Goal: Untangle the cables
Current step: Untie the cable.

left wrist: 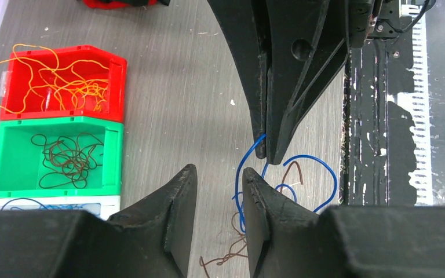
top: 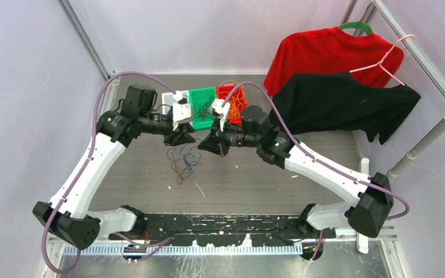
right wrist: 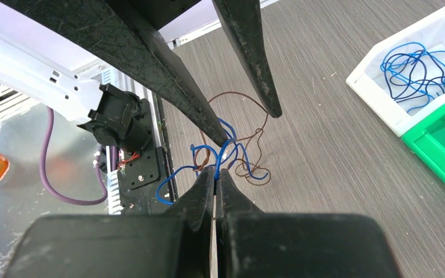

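Note:
A loose tangle of blue and brown cables lies on the grey table between the two arms. My right gripper is shut on a strand of the blue cable and lifts it well above the table. In the left wrist view the blue cable loops beside a brown cable. My left gripper hovers over the same tangle with a narrow gap between its jaws. Nothing is pinched there, though the blue strand runs close along one fingertip.
At the back stand a red bin with orange cables, a green bin with brown cables and a white bin with blue cables. A red shirt, a black shirt and a pink hanger hang at the right.

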You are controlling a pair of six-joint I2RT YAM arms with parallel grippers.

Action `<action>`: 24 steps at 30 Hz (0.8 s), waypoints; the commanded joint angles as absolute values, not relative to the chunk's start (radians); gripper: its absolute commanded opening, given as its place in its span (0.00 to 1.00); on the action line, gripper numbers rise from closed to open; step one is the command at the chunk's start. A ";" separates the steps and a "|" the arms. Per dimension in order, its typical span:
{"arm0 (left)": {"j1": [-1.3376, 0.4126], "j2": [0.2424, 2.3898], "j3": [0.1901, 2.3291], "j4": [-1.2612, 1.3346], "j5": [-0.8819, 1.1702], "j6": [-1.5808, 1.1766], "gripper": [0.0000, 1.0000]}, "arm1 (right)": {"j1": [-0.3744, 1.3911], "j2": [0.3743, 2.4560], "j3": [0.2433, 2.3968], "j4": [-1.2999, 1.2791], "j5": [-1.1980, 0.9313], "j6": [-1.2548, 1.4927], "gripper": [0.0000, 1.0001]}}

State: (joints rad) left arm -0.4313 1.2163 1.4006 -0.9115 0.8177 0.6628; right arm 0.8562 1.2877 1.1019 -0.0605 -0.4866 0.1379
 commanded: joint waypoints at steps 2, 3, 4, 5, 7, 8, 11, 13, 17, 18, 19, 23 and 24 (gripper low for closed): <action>-0.453 1.202 1.406 -0.887 0.823 0.673 0.35 | 0.865 1.285 1.147 -0.008 -0.524 0.154 0.01; -0.457 1.201 1.400 -0.889 0.819 0.672 0.35 | 0.865 1.285 1.147 -0.006 -0.523 0.157 0.01; -0.462 1.198 1.392 -0.892 0.815 0.672 0.35 | 0.864 1.284 1.145 0.000 -0.523 0.162 0.01; -0.467 1.195 1.386 -0.895 0.813 0.670 0.35 | 0.865 1.285 1.144 0.007 -0.524 0.167 0.01; -0.471 1.189 1.373 -0.898 0.808 0.663 0.35 | 0.865 1.285 1.143 0.016 -0.527 0.176 0.01; -0.473 1.187 1.370 -0.897 0.802 0.662 0.35 | 0.865 1.286 1.140 0.021 -0.529 0.182 0.01; -0.478 1.183 1.360 -0.883 0.771 0.652 0.31 | 0.865 1.287 1.137 0.034 -0.536 0.198 0.01; -0.481 1.178 1.344 -0.844 0.738 0.629 0.25 | 0.866 1.292 1.136 0.043 -0.537 0.212 0.01; -0.483 1.148 1.287 -0.661 0.645 0.545 0.08 | 0.865 1.294 1.126 0.073 -0.551 0.248 0.01; -0.484 1.139 1.276 -0.634 0.635 0.537 0.05 | 0.865 1.291 1.118 0.082 -0.551 0.258 0.02; -0.483 1.131 1.270 -0.614 0.632 0.528 0.02 | 0.865 1.288 1.109 0.095 -0.552 0.267 0.03; -0.483 1.122 1.290 -0.599 0.657 0.453 0.00 | 0.853 1.254 1.042 0.223 -0.536 0.359 0.33; -0.483 1.121 1.300 -0.602 0.669 0.437 0.00 | 0.841 1.240 1.015 0.275 -0.532 0.396 0.40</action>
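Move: The blue cable hangs from the shut tips of the right hand; its stretch just below them is about 2 cm back, 2 cm right of and 3 cm below the half-open left hand, and from the right hand about 1 cm left and 3 cm down. The brown cable trails some 20 cm below the left hand, 4 cm back and 5 cm left. The green box is about 21 cm ahead of the left hand, level sideways and 27 cm down, with the white box some 10 cm left of it. The left hand sinks about 2.5 cm and eases 1 cm back to the blue cable hanging under the right fingertips, then shuts fully and pinches it while swinging some 2.5 cm forward and finally lifting 1 cm. The right hand keeps its pinch, drifting little more than a centimetre up and left with a slight roll, and only at the very end opens its fingers about a quarter to hand the cable over. ##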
